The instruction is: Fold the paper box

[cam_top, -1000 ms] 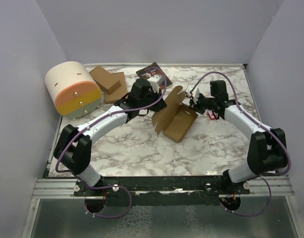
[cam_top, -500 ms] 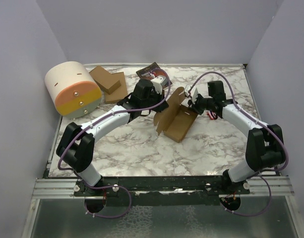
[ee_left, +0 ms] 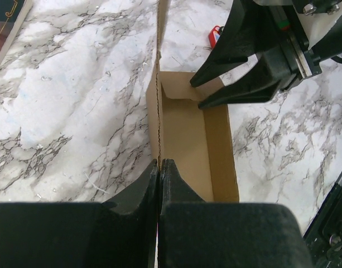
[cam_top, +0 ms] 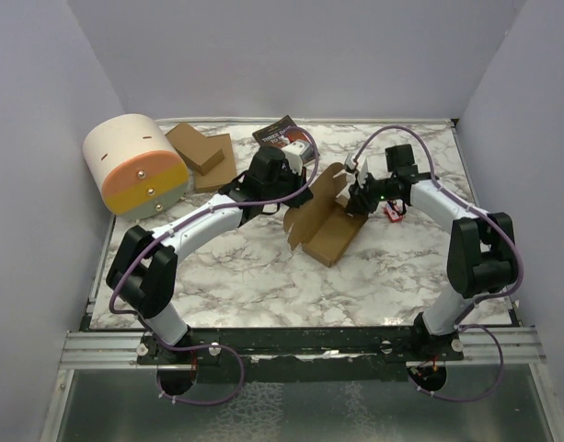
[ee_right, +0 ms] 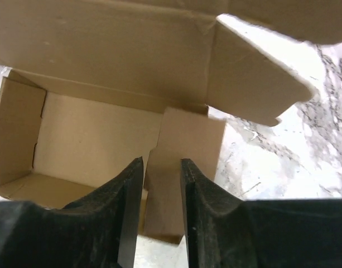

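The paper box [cam_top: 326, 221] is a half-formed brown carton, open at the top, on the marble table [cam_top: 245, 267]. My left gripper [ee_left: 160, 163] is shut on the thin top edge of its long side wall [ee_left: 154, 111]; in the top view the left gripper [cam_top: 298, 195] sits at the box's left side. My right gripper [ee_right: 161, 165] is open at the box's far end, its fingers [ee_right: 135, 178] on either side of a small end flap [ee_right: 184, 139] without clamping it. The box's inside [ee_right: 92, 139] shows past them. From above, the right gripper [cam_top: 352, 197] is at the box's right end.
A cream and orange rounded container [cam_top: 134, 166] stands at the back left. Beside it lies a stack of flat brown cardboard [cam_top: 201, 152], and a dark book [cam_top: 283, 136] lies behind the left wrist. A small red object [cam_top: 390, 214] lies by the right gripper.
My right gripper has opened and swung in closer to the box's right end. The left gripper keeps its pinch on the side wall, which has shifted slightly.
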You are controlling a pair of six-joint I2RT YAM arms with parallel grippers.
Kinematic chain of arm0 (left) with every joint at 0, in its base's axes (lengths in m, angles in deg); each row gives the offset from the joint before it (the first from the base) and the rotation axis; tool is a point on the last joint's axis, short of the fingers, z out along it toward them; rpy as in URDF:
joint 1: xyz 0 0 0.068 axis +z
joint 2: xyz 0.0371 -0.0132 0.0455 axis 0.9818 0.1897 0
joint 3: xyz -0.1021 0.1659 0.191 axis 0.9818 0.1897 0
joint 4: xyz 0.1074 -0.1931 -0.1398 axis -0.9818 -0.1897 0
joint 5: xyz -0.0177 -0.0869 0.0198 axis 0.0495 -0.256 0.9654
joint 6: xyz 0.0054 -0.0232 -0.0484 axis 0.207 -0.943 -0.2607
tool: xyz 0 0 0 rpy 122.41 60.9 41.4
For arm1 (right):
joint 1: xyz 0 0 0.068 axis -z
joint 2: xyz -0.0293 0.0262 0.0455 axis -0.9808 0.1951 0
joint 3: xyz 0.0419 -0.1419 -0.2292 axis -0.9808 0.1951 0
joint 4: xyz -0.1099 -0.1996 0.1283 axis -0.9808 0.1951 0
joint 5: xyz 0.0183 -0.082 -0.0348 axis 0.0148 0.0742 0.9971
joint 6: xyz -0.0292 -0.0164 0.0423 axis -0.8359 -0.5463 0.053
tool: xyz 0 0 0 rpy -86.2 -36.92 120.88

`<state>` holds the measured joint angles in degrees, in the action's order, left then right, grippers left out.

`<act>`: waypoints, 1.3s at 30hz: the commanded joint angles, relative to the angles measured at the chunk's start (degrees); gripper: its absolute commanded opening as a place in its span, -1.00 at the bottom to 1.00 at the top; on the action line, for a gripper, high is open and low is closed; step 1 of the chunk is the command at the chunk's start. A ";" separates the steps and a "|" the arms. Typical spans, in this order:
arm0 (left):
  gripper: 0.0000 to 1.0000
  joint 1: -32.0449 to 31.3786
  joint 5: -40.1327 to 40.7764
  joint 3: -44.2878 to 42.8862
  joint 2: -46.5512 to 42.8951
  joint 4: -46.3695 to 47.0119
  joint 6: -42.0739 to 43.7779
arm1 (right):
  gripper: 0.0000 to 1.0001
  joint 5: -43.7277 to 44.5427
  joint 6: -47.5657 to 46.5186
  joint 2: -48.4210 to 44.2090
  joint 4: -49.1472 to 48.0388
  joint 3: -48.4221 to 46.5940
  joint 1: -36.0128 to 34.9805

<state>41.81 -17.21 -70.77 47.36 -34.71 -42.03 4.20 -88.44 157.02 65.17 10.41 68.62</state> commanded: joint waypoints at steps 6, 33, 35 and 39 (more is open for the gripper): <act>-1.00 -0.36 -0.88 -1.60 0.06 -0.39 1.03 | 0.06 -6.56 0.86 2.05 4.90 -2.75 0.60; -1.00 -0.36 -1.67 -2.09 0.26 -0.25 3.89 | 0.31 -36.00 -2.62 12.43 27.21 -21.04 14.21; -1.00 -0.36 -1.93 -2.35 0.24 -0.54 5.02 | 0.32 -36.52 -1.25 11.74 26.00 -21.75 16.41; -1.00 -0.40 -2.41 -2.14 -0.36 -0.42 6.94 | 0.16 -34.76 11.01 9.96 13.90 -18.94 21.86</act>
<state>41.81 -17.67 -71.01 47.44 -34.97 -38.31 -29.11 -87.52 169.42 88.34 -10.16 85.58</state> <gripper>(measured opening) 0.018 0.644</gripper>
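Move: The far end panel of the paper box, folded inward, sits right between the right fingertips, its middle about 1 cm ahead, 1 cm to the left and 2 cm below. The tray's middle lies some 6 cm back, 5 cm left and 5 cm lower; the raised lid stands about 10 cm left and 1 cm ahead; the red toy car is roughly 10 cm right, level with the hand and 7 cm below. From the left hand, the end panel is about 13 cm right, straight across, and 12 cm lower. Spread the right fingers to a bit over half open while easing back about 1 cm, freeing the end panel. Then lift the gripper up and away from the tray, some 8 cm up, in the end also to the right and a little forward, tipping the fingertips up about 30 degrees. Keep the left fingers shut on the lid and that hand in place. ##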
